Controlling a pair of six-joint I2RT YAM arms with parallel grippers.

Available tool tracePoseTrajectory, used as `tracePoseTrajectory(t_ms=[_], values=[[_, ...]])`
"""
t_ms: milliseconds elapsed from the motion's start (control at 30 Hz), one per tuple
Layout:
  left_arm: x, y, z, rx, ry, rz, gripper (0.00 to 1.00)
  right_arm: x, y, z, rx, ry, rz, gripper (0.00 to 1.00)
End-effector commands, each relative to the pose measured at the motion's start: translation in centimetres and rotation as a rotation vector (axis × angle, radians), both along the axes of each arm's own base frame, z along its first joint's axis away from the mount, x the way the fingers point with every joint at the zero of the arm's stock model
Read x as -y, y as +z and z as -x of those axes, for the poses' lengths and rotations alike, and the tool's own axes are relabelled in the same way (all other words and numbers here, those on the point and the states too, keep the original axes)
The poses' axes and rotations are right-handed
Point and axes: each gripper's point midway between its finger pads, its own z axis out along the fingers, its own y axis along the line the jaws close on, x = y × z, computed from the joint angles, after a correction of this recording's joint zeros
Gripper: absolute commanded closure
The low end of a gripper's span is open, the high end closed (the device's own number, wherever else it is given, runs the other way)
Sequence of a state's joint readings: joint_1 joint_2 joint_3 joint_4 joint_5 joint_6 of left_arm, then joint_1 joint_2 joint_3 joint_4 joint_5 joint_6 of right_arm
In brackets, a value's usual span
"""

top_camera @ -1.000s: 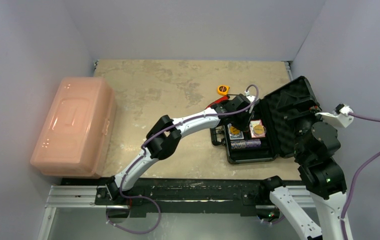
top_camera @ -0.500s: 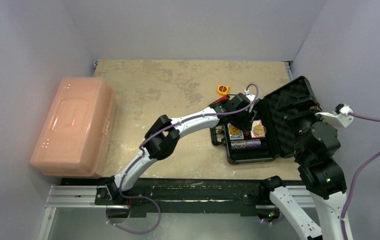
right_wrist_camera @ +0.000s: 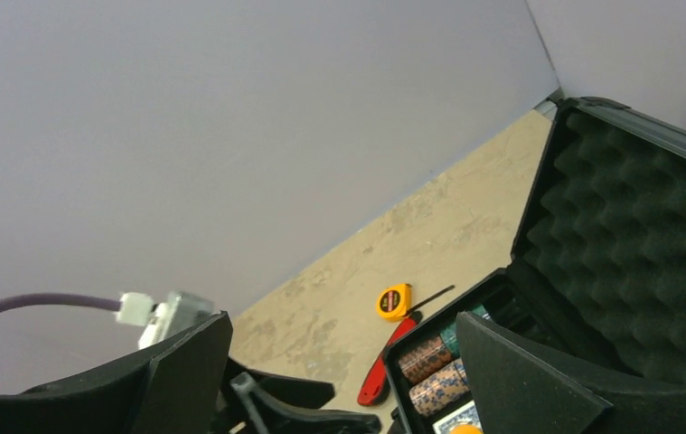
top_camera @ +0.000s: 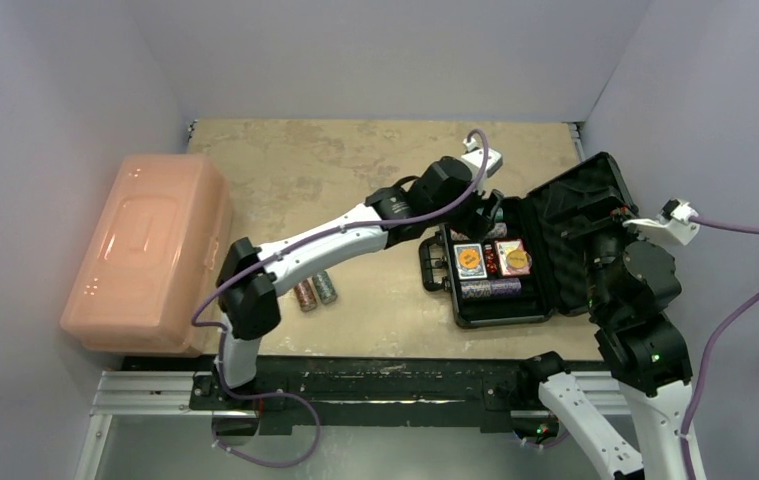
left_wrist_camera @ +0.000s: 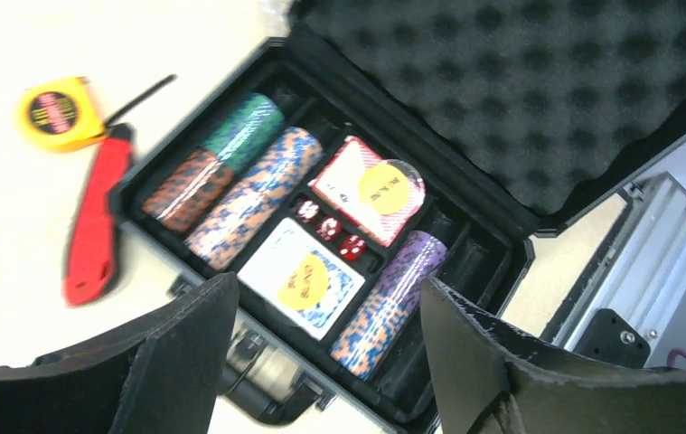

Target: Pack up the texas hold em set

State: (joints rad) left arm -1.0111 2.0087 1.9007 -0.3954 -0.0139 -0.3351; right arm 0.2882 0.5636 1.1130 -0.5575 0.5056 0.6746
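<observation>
The black case (top_camera: 500, 318) of the texas hold em set lies open at the right, its egg-crate foam lid (left_wrist_camera: 520, 90) raised. Its tray holds chip rolls (left_wrist_camera: 249, 208), a purple roll (left_wrist_camera: 393, 298), a blue deck (left_wrist_camera: 303, 280) and a red deck (left_wrist_camera: 366, 190), each with a yellow-centred disc on top, and red dice (left_wrist_camera: 328, 228). My left gripper (left_wrist_camera: 325, 294) hangs open and empty above the tray. My right gripper (right_wrist_camera: 343, 325) stands open and empty beside the lid. Two loose chip rolls (top_camera: 315, 290) lie on the table to the left of the case.
A large pink plastic bin (top_camera: 150, 250) sits at the table's left edge. A yellow tape measure (left_wrist_camera: 54, 113) and a red-handled tool (left_wrist_camera: 95, 226) lie just behind the case's far left corner. Grey walls close in the table on three sides.
My left gripper has opened and lifted away from the decks in the tray. The left arm has swung up and back, uncovering two chip rolls on the table. The right arm has barely moved.
</observation>
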Motion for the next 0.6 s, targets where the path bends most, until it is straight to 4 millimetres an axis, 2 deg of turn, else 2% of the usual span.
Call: tracePoseTrajectory(t_ms=[0,33,100,300,433,567], values=[[-5.1,3.6,-1.4,0.157,0.171,-0.015,0.22,-1.4,1.8,-0.3,0.068,0.080,0.022,0.01],[-6.4,4.9,-1.3,0.182,0.200,-0.003,0.17,-1.6,1.8,-0.4,0.068,0.092,0.028,0.01],[-8.9,5.6,-1.2,0.209,0.259,-0.015,0.10,-2.4,1.8,-0.7,0.075,0.135,0.048,0.01],[-16.7,7.7,-0.7,0.254,0.437,-0.048,0.01,-6.3,1.0,-2.6,0.075,0.327,0.114,0.01],[-22.0,7.8,0.0,0.216,0.523,-0.077,0.01,-9.4,-0.7,-4.2,0.017,0.473,0.122,0.01],[-26.0,7.9,1.2,0.158,0.552,-0.070,0.01,-11.5,-2.5,-5.6,-0.047,0.568,0.120,0.01]])
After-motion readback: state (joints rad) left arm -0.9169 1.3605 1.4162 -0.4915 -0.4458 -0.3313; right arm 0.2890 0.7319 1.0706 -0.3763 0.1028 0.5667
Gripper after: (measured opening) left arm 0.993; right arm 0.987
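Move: From the left hand the green chip stack lies some 31 cm left, 7 cm back and 18 cm below; the brown one sits about 4 cm beyond it to the left and 2 cm nearer the base. The open case's middle is 8 cm right, 1 cm back and 18 cm below. From the right hand the case's middle is about 6 cm ahead, 9 cm left and 34 cm below. Left hand sweeps some 22 cm left towards the chip stacks, rising, fingers opening; right swings left and forward towards the case. ##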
